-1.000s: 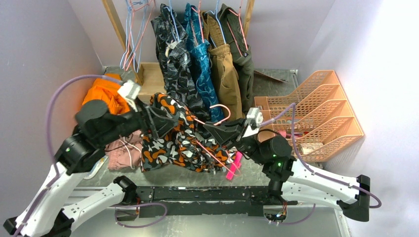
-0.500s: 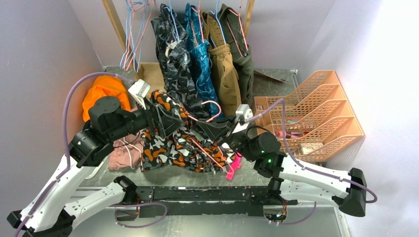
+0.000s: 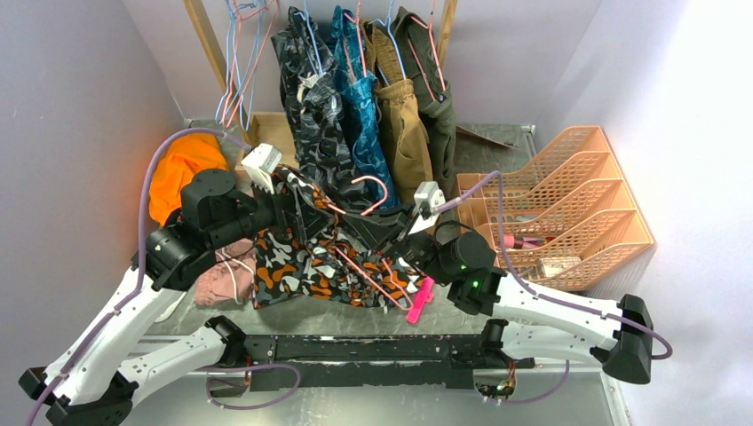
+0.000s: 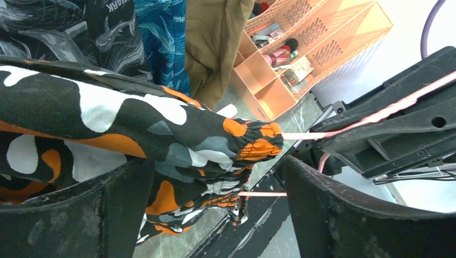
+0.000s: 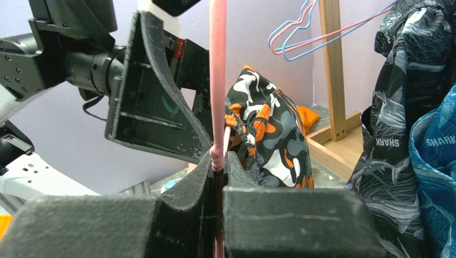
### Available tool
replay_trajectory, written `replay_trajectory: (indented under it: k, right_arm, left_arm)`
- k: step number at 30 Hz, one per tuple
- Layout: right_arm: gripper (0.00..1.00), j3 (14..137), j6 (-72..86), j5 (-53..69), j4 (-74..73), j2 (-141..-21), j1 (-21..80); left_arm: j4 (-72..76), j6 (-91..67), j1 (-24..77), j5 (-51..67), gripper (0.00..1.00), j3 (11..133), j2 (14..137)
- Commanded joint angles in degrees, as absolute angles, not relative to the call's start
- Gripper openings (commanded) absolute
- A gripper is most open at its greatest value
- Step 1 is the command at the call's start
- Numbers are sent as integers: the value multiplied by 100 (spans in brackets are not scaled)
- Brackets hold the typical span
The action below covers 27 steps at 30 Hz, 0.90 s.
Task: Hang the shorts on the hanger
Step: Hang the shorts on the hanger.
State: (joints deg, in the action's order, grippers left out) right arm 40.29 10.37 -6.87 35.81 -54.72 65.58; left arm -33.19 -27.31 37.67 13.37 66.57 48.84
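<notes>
The shorts, in orange, black, white and grey camo, hang bunched over the pink wire hanger at the table's middle. My right gripper is shut on the hanger's wire, which stands straight up from its jaws. My left gripper is open just left of it. In the left wrist view the waistband of the shorts sags between the wide-apart fingers without being pinched, and the hanger's wire runs out of the cloth to the right.
Several garments hang on a wooden rack at the back, with spare hangers to their left. An orange mesh file organizer stands at the right. An orange garment, dusty-pink shorts and a pink marker lie nearby.
My left gripper has opened wider and moved down. The right arm has shifted left, carrying the hanger toward the rack.
</notes>
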Motion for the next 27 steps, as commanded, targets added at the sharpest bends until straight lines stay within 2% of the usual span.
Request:
replay_trajectory:
  k: [1, 10, 16, 18, 27]
  right_arm:
    - [0, 4271, 1130, -583, 4055, -5498, 6559]
    - [0, 4271, 1260, -520, 4178, -5649, 6559]
    - [0, 4271, 1330, -519, 4272, -5707, 6557]
    - [0, 4271, 1351, -534, 4303, -5719, 6557]
    - [0, 4201, 1497, -682, 4998, -5878, 6560]
  left_arm:
    - [-3390, -2626, 3797, 1108, 88, 6578, 4904]
    - [-3114, -2636, 3805, 1436, 50, 6683, 4958]
    - [-2823, -2699, 3798, 1672, 11, 6672, 4939]
    - [-2746, -2725, 3808, 1788, 7, 6679, 4931]
    - [-2104, -3048, 3814, 2701, 7, 7085, 4917]
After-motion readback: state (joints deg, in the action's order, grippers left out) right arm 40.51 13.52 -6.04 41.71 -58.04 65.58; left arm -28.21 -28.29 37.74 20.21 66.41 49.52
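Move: The shorts' waistband edge, already threaded over the hanger's left part, sits between and just past the left hand's open fingers, about 2 cm to their right and 1 cm lower. The hanger's neck, gripped by the right hand, is level fore-and-aft, some 7 cm to the left hand's right and 3 cm above; the hook is 4 cm ahead, 9 cm right and 4 cm above. From the right hand, the waistband edge lies about 5 cm left and 4 cm below. The waistband edge gets pinched as the left fingers close from wide open to nearly shut, the hand first dipping about 1 cm. With them shut, the left hand lifts roughly 2 cm while drawing right and back, towards the hanger's neck, turning slightly clockwise. The right hand keeps its grip there, feeding the hanger about 1 cm left into the shorts. ##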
